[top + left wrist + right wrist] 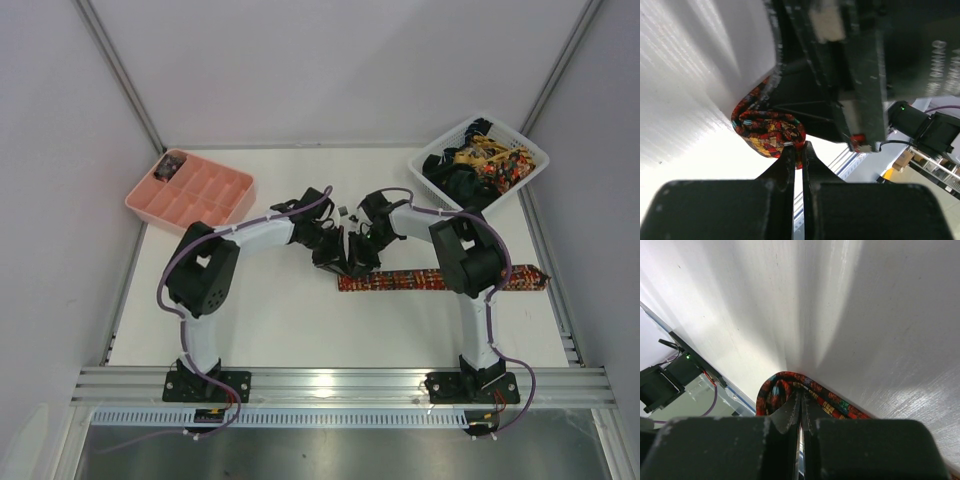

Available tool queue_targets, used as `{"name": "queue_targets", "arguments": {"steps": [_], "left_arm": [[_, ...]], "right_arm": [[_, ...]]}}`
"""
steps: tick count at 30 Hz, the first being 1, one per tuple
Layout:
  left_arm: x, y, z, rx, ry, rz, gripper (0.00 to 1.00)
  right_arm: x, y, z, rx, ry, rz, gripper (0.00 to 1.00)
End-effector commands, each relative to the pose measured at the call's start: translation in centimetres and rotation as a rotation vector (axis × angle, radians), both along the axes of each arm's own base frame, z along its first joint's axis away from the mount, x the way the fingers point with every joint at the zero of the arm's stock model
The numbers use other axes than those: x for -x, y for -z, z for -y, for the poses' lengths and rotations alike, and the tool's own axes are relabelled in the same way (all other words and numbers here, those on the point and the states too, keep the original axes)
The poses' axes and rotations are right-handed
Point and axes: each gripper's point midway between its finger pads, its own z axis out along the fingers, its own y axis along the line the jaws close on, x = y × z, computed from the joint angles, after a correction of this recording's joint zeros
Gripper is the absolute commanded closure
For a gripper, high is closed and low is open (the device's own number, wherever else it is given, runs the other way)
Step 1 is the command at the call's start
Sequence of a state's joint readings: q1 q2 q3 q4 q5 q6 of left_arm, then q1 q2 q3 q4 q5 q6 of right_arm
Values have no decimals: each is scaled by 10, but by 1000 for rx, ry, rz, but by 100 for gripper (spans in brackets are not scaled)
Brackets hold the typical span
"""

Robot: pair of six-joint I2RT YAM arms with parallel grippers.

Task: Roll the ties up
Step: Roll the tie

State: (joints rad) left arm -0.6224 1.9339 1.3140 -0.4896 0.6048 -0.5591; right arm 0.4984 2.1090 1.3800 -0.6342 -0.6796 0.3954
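Observation:
A red, orange and black patterned tie (440,279) lies flat across the white table, running right from the two grippers. Its left end is curled into a small roll (767,129), which the right wrist view shows as a loop (774,390). My left gripper (332,256) meets that roll from the left, and its jaws (799,148) are shut on the roll's edge. My right gripper (362,262) comes in from the right, jaws (801,397) shut on the tie fabric inside the loop. In the left wrist view the right gripper's black body (850,75) hides the far side of the roll.
A white lattice basket (530,152) at the back right holds several more ties (478,160). A pink compartment tray (215,200) sits at the back left with a small rolled tie (170,167) in its far corner. Metal rails run along the table's edges.

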Motion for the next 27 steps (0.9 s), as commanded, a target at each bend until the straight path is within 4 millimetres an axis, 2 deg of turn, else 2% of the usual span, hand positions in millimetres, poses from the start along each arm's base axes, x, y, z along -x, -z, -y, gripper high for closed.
{"name": "queue_targets", "arguments": {"steps": [1,5,10,17,20,22,25,27], "left_arm": [[-4,3,11,-9,13,21,99],[-3,16,6,-60,0,-5,99],[-6,21,7,-76,-20,-15,100],[-13,24,7,-145,-25,-13,99],[-15,22,13,-137,-24,-3,99],[-13,21,20,-116,-13,0,94],[-10,20,23,-90,-6,17,78],[-10,16,24,-60,-2,36,74]], "right_arm": [[-2,-24,-13,-72,-9,43,96],[-2,-24,-12,-68,-7,38,96],[-8,-30,-4,-49,12,59,96],[-9,-39,20,7,47,93,96],[-10,-39,31,14,73,98,96],[-10,-39,34,2,88,90,96],[-16,-43,40,-40,134,62,96],[-16,-46,39,-67,133,51,96]]}}
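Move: The left fingers still pinch the tie's rolled end, its middle about 2 cm below the fingertips; the right gripper's shut tips are down beside the roll, about 1 cm to its right. From the left hand, the flat strip runs off to the right, its middle some 22 cm to the right, about 1 cm back and 5 cm lower. From the right hand, that middle is roughly 20 cm to the right. Bring the left gripper down about 2 cm to set the pinched roll onto the strip, tilting slightly; late on, drift it 1–2 cm right as the fingers begin to open around the roll. Hold the right gripper beside the roll at first, then draw it away to the right about 4 cm while rising some 3 cm, fingers kept shut. ##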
